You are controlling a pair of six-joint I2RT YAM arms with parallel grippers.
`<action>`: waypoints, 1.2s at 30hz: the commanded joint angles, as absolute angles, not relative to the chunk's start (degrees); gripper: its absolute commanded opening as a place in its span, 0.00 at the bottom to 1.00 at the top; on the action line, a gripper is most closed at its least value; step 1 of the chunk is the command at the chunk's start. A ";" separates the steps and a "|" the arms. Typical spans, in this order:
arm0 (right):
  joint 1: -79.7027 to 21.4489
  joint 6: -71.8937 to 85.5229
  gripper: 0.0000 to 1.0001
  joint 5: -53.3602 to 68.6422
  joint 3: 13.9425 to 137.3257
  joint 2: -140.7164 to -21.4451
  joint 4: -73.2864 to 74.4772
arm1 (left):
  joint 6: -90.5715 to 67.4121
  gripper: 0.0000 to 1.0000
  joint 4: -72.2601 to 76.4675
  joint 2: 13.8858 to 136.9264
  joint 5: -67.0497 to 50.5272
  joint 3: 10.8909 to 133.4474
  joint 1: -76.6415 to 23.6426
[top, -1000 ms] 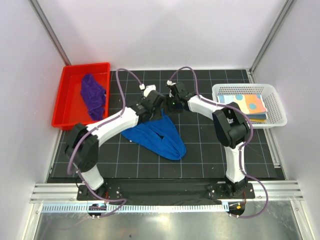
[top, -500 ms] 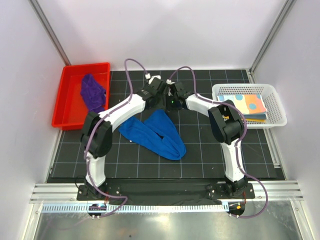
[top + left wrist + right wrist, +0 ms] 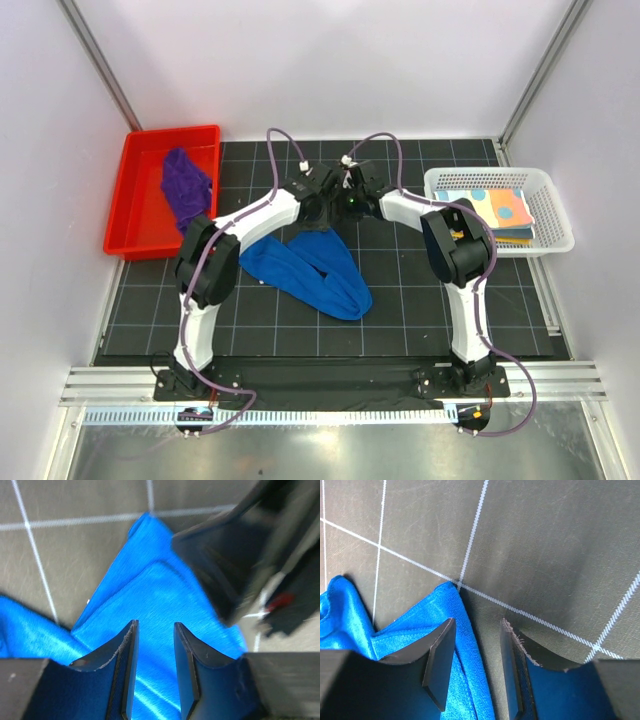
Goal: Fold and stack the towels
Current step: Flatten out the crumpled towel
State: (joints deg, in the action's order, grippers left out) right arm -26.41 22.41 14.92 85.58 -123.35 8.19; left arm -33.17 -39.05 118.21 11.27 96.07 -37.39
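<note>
A royal blue towel (image 3: 310, 272) lies bunched in a V shape on the black mat. Both grippers meet over its far corner. My left gripper (image 3: 154, 670) is open, its jaws apart just above the blue cloth (image 3: 155, 590), nothing pinched between them. My right gripper (image 3: 475, 665) is also open, straddling the towel's edge (image 3: 465, 645), with one finger over cloth and the other over bare mat. A purple towel (image 3: 186, 190) lies crumpled in the red tray (image 3: 135, 215). A patterned towel (image 3: 497, 212) lies folded in the white basket (image 3: 545, 205).
The black gridded mat (image 3: 420, 300) covers the table. The red tray stands at the far left and the white mesh basket at the far right. The right gripper's dark body (image 3: 235, 555) looms close in the left wrist view. White walls enclose the cell.
The left arm has swung its gripper towards the back and right, up to the towel's far corner beside the right gripper. The towel's far tip has pulled back slightly.
</note>
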 commanded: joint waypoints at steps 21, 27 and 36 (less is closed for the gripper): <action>-28.92 22.41 0.02 6.50 90.36 -126.13 14.33 | -30.50 0.36 -39.28 116.97 11.61 100.97 -37.27; -25.14 29.00 0.01 8.08 84.56 -123.93 8.37 | -28.13 0.36 -43.49 123.83 11.07 110.28 -37.35; -20.22 37.44 0.01 13.44 77.96 -123.49 0.35 | -25.23 0.41 -49.30 132.62 10.99 121.98 -38.23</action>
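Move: The far corner of the crumpled blue towel lies about 3 cm left of the right hand, 1 cm ahead and 2 cm below; the towel's right edge runs back from there. From the left hand this corner is roughly 6 cm ahead, less than 1 cm to the right and 4 cm down. The towel's left end is some 14 cm left and 9 cm back of the left hand, its near bend about 20 cm back and 7 cm right. Easing about 2 cm left and slightly back and down, the right hand shuts on the towel's edge just behind the far corner, then drags the pinched cloth some 5 cm right and 3 cm forward, staying low and turning about 15 degrees clockwise. The left hand, part-open, first backs off and lifts, then follows forward and right over the cloth, sinking again. ##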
